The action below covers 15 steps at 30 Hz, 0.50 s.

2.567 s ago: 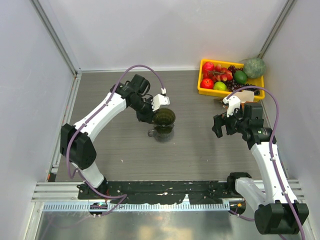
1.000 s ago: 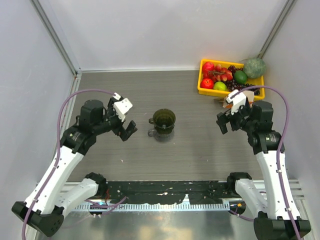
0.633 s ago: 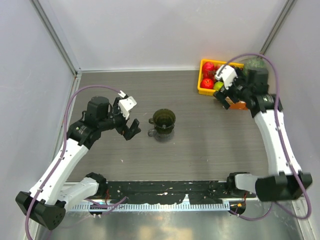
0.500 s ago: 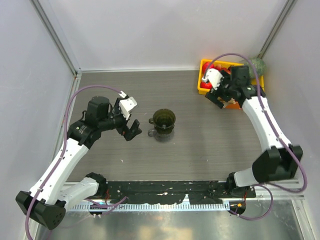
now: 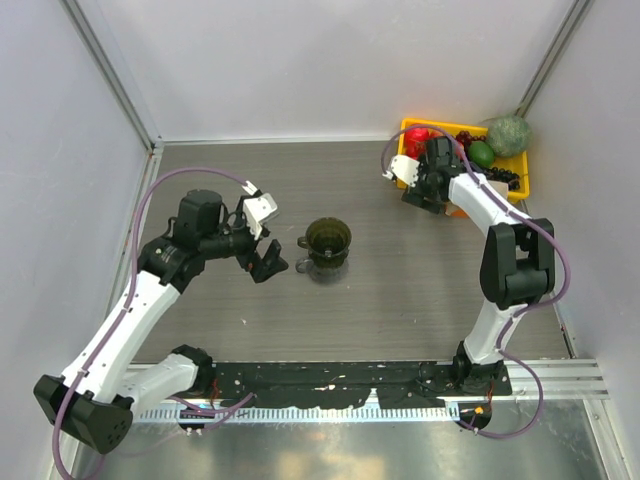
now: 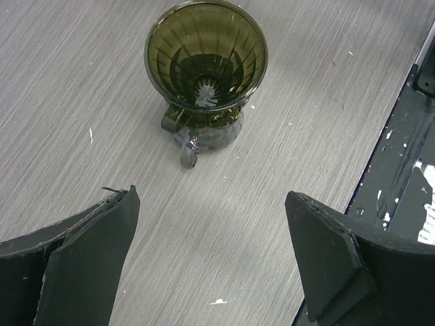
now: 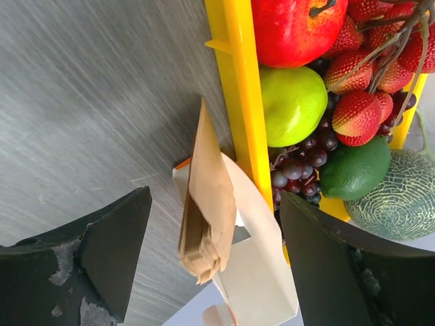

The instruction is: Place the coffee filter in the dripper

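Note:
The dripper [image 5: 328, 240], a dark olive cup with a small handle, stands upright mid-table; the left wrist view looks down into the empty dripper [image 6: 206, 64]. My left gripper [image 5: 270, 262] hangs open just left of it, and the left gripper [image 6: 211, 198] has only bare table between its fingers. A stack of tan paper coffee filters [image 7: 209, 204] stands on edge in a white card box [image 7: 262, 285] against the yellow tray. My right gripper [image 5: 418, 196] hovers over it. The right gripper [image 7: 216, 198] is open, one finger on each side of the stack, apart from it.
A yellow fruit tray [image 5: 522, 162] sits at the back right, its rim [image 7: 241, 75] right beside the filter box. It holds an apple, pear, lime, grapes and lychees. A green melon [image 5: 508, 135] lies behind it. Walls close off the left, back and right.
My right arm swung from the table's right side up and left to the filter box by the tray. My left gripper opened and drew back from the dripper.

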### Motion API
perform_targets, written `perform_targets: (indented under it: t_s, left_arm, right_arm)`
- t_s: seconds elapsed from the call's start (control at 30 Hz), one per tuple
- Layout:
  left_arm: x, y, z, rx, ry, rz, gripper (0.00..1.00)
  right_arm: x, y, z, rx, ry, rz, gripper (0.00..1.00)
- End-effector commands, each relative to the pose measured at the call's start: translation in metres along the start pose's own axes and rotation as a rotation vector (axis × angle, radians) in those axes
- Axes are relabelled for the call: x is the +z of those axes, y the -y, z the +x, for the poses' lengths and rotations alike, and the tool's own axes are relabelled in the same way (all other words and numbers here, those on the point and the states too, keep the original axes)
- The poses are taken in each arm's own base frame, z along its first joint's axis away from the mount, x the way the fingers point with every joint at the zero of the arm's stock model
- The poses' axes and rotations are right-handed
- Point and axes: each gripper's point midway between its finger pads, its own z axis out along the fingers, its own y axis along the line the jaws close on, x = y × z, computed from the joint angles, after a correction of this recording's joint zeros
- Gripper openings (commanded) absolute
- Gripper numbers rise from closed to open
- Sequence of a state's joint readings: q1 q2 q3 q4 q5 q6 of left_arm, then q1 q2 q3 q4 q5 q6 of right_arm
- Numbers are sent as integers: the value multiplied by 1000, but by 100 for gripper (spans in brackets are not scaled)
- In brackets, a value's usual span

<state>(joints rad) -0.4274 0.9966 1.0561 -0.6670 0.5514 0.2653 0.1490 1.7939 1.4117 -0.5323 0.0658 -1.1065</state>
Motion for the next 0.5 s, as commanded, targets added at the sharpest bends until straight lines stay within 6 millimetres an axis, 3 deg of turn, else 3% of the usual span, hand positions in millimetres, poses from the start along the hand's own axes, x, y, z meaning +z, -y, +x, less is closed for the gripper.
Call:
perform_targets:
  t_s: [0.0, 0.17, 0.33, 0.47]
  left_arm:
    - [-4, 2, -18, 10, 37, 16, 99]
    - [-2, 0, -18, 11, 31, 18, 99]
    - [2, -2, -17, 9, 29, 19, 99]
    - [2, -2, -20, 8, 33, 25, 99]
  right_arm:
    - [0, 39, -11, -36, 0, 127, 79]
    - [16, 35, -5, -51, -34, 105, 68]
    - [20, 31, -6, -55, -37, 86, 49]
    - [22, 27, -3, -64, -47, 73, 44]
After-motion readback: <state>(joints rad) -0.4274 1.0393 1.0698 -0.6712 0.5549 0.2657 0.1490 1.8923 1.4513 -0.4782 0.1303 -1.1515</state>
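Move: The stack of coffee filters is close below the right hand, some 3 cm ahead, 3 cm to its right and 4 cm down. Its carton lies about 10 cm to the hand's right and 4 cm ahead. In the fruit box beyond, the green apple is roughly 10 cm ahead and 1 cm left, the tomato 11 cm ahead and 8 cm left. From the left hand, the filters are some 27 cm ahead, 52 cm right and 15 cm below. The right hand eases forward and down by nearly 3 cm in all, with a slight drift to its right, bringing its open fingers down astride the stack of coffee filters just short of the fruit box's front edge. As it slows, the fingers close from wide to about half open, the rear finger right up by the back of the stack and a gap still left between the front finger and the paper, so the filters aren't pinched yet. ##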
